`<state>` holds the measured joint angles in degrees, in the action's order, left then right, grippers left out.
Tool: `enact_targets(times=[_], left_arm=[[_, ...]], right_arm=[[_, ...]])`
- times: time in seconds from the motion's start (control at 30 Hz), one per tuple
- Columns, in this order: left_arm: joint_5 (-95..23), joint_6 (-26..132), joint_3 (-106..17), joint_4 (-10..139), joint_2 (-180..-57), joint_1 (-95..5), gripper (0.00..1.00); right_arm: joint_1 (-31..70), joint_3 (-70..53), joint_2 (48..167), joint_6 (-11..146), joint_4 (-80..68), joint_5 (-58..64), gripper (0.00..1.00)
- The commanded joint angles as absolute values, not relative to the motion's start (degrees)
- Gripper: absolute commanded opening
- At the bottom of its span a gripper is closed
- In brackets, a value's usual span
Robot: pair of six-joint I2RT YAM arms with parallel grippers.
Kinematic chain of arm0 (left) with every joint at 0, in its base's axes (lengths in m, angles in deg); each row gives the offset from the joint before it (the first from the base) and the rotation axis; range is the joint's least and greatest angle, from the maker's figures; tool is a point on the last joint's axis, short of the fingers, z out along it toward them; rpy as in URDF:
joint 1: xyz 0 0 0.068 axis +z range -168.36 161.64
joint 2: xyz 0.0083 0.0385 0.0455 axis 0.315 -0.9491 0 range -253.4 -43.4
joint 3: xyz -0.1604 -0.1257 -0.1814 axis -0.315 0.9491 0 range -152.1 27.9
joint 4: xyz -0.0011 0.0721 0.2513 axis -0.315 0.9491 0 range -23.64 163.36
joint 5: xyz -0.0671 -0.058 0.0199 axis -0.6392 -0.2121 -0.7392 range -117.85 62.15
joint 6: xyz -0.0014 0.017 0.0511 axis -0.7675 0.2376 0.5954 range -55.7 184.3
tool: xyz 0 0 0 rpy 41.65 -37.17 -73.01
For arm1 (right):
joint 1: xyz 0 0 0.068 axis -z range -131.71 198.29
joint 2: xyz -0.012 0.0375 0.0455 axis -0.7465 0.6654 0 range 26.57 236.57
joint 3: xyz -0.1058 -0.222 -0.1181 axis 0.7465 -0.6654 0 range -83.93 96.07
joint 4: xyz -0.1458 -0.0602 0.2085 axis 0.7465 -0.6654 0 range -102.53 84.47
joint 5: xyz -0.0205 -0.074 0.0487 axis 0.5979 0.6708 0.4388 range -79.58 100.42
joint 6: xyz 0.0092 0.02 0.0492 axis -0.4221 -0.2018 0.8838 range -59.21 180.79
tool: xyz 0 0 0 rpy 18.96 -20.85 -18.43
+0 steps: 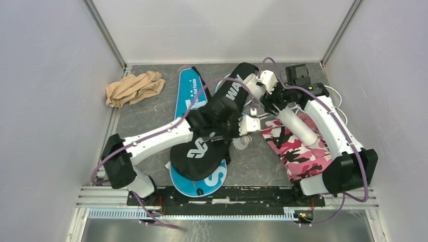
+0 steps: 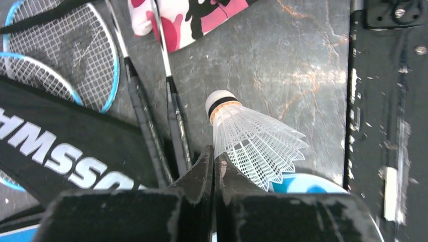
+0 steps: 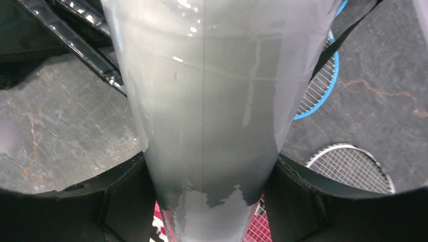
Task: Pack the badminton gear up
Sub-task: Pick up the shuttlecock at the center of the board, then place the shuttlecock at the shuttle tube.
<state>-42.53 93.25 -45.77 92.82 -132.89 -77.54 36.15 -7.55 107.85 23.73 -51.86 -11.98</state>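
Note:
A white mesh-skirted shuttlecock [image 2: 252,141] with a black-banded cork hangs above the grey table, and shows small in the top view [image 1: 242,142]. My left gripper [image 2: 213,154] is shut, its tips pinching the skirt's left edge. My right gripper [image 3: 209,166] holds the long white tube [image 3: 202,101], which slants over the pink cover [image 1: 295,126]. The black "CROSSWAY" cover [image 1: 222,116] lies across the blue cover [image 1: 189,96]. A blue-framed racket [image 2: 65,55] and two dark handles [image 2: 144,121] lie below the shuttlecock. A silver racket [image 3: 353,166] rests at the right.
A pink camouflage cover [image 1: 298,151] lies under the right arm. The tan cloth bundle [image 1: 134,88] sits at the back left. White walls close in the table on three sides, and a black rail [image 1: 227,194] runs along the near edge.

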Motion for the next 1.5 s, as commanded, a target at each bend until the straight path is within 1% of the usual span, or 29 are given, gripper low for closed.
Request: enact_targets(times=[0.0,0.17,0.47,0.73,0.9,1.1,1.17,1.23,1.4,1.47], left_arm=[[-56.9,95.4,-51.8,109.1,-128.1,-70.1,0.02],[-65.2,96.8,-56.4,116.1,-124.0,-61.1,0.02],[-70.1,96.2,-65.2,120.1,-120.4,-50.5,0.02],[-72.9,92.8,-68.0,117.8,-123.2,-49.7,0.02],[-75.5,92.1,-67.3,117.6,-126.0,-49.7,0.04],[-75.0,89.0,-65.7,112.6,-127.8,-49.8,0.07],[-74.9,88.1,-65.0,111.0,-128.1,-50.1,0.09],[-74.4,87.2,-64.4,109.7,-128.4,-50.7,0.13],[-71.6,88.1,-63.6,109.4,-127.9,-52.0,0.3],[-70.9,88.1,-62.9,108.8,-127.5,-52.1,0.32]], right_arm=[[36.4,-0.3,107.1,15.3,-57.9,-10.1,0.08],[36.1,0.8,106.7,8.4,-61.9,-10.0,0.08],[32.5,-5.9,105.2,1.2,-64.4,-13.8,0.08],[29.3,-8.6,104.1,-1.6,-66.0,-20.9,0.08],[26.9,-9.2,103.3,-0.7,-65.6,-21.9,0.08],[24.9,-9.3,102.7,0.1,-65.7,-23.7,0.08],[24.7,-9.5,102.3,0.2,-65.6,-24.5,0.08],[24.4,-9.6,102.1,0.5,-65.5,-25.1,0.08],[24.2,-10.2,101.6,0.5,-65.4,-25.6,0.08],[24.3,-10.2,101.5,0.6,-65.3,-26.4,0.08]])
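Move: The shuttlecock is already pinched by its skirt in the left hand, about 13 cm above the table; the tube's open end is some 23 cm ahead, 8 cm right and 11 cm up. On the table, the racket grips lie 12 cm ahead, 2 cm left, and the black bag 19 cm ahead, 12 cm left. The right hand, gripping the tube, has the shuttlecock about 13 cm back, 15 cm left and 9 cm below. The shuttlecock rises in the left hand and swings left and a little forward, up about 16 cm, then comes back right and slightly down, cork first into the tube's mouth; the fingers tilt nearer level, then open about a third. Meanwhile the right hand, keeping its grip, briefly lifts the tube, then draws it back and left, turning it some 35 degrees counter-clockwise to bring its mouth to the cork. ##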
